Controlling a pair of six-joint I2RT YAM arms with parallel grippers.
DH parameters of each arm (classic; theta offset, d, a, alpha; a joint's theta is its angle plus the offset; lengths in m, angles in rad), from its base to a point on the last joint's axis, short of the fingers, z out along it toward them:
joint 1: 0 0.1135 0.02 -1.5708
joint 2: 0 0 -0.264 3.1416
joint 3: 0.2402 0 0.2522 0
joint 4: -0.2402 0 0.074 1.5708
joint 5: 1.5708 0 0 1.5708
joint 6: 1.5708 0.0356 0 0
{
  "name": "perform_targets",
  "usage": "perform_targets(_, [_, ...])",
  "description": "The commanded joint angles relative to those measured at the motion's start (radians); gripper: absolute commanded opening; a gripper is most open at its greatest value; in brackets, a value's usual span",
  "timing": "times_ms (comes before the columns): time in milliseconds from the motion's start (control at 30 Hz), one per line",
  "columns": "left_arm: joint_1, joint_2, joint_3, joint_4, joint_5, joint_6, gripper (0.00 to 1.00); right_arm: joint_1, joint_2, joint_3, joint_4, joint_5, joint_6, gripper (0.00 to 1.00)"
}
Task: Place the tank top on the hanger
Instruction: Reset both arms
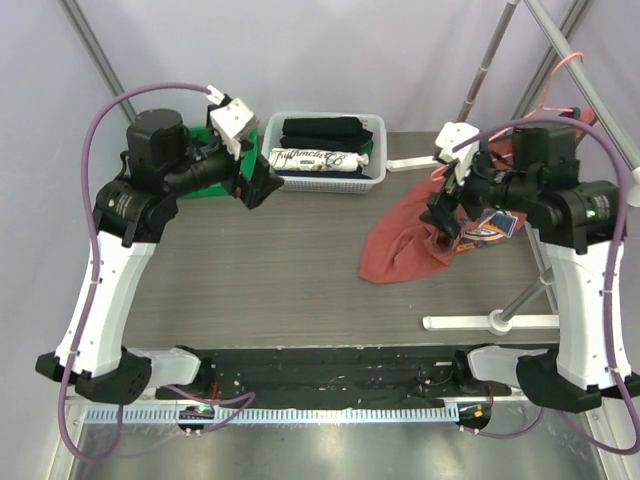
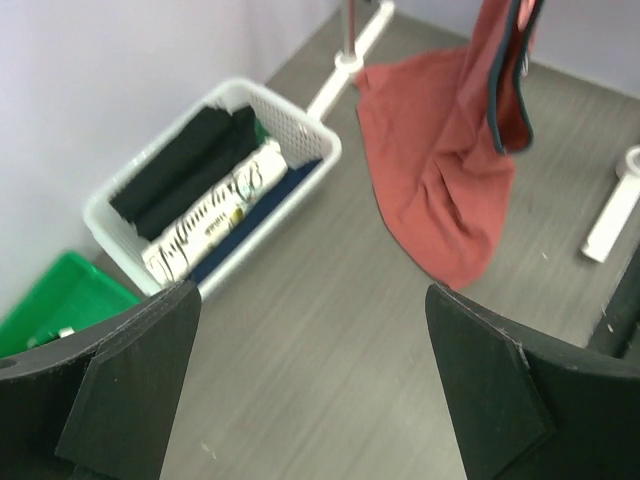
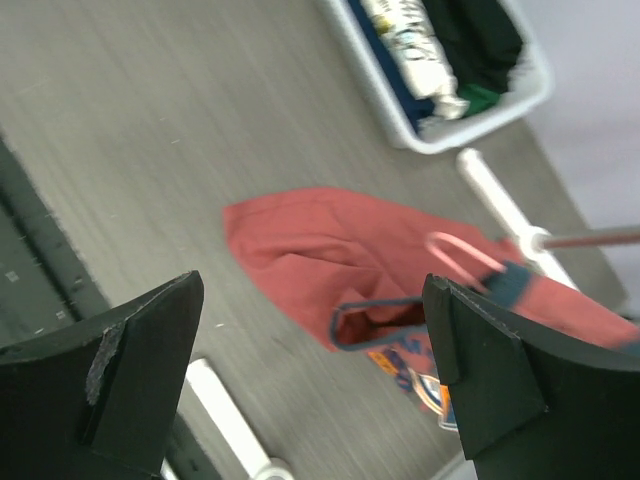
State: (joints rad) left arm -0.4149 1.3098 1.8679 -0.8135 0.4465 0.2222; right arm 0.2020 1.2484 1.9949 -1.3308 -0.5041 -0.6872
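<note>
The rust-red tank top (image 1: 405,245) hangs from the rack at the right, and its lower part spreads on the table. Its navy trim and chest graphic (image 3: 420,375) show in the right wrist view. A loop of the pink hanger (image 3: 465,258) lies against the shirt's upper part, beside a navy-edged opening. More pink wire (image 1: 553,90) rises by the rack poles. My right gripper (image 1: 445,225) hovers open just above the shirt, holding nothing (image 3: 310,370). My left gripper (image 1: 258,188) is open over bare table (image 2: 310,380), well left of the tank top (image 2: 440,180).
A white basket (image 1: 378,150) with folded black and white printed clothes stands at the back centre. A green bin (image 2: 60,300) sits left of it. The rack's white base bars (image 1: 490,322) lie at the right, with grey poles rising above them.
</note>
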Motion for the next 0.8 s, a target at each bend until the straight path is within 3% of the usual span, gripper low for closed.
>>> perform_targets(0, [0.053,-0.076,-0.073,-0.085,0.064,0.025,1.00,0.100,0.017,-0.082,0.035,-0.028,0.046,1.00])
perform_targets(133, [0.093,-0.112,-0.148,-0.116,0.095,0.040,1.00,0.255,0.006,-0.206,0.067,0.009,0.089,1.00])
perform_targets(400, [0.192,-0.156,-0.283,-0.222,0.343,0.152,1.00,0.577,0.039,-0.390,0.047,0.225,0.196,1.00])
perform_targets(500, [0.235,-0.176,-0.319,-0.266,0.412,0.198,1.00,0.597,0.039,-0.415,0.021,0.208,0.184,1.00])
perform_targets(767, [0.260,-0.234,-0.404,-0.388,0.437,0.279,1.00,0.599,-0.038,-0.465,0.025,0.173,0.186,1.00])
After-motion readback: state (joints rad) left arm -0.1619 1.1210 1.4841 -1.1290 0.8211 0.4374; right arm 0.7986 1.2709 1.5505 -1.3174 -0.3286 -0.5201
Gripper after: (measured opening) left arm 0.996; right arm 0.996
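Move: The tank top already hangs on its hanger on the rack, its middle about 12 cm ahead of the open right hand, 9 cm to its right and 18 cm below; it lies some 6 cm ahead of the left hand, 46 cm to its right and 22 cm below. From the right hand, the white basket stands about 31 cm ahead, 24 cm left and 37 cm lower, and the near rack foot about 9 cm back, 16 cm right and 40 cm down. The tank top is left hanging untouched as the empty right hand backs off, sinking some 15 cm while swinging about 10 cm left and 9 cm back over the open table, its fingers tipping down and turning counter-clockwise. The left hand sinks too, about 12 cm, drawing back 8 cm and slightly left, and tips about 20 degrees down. Both grippers stay wide open. ##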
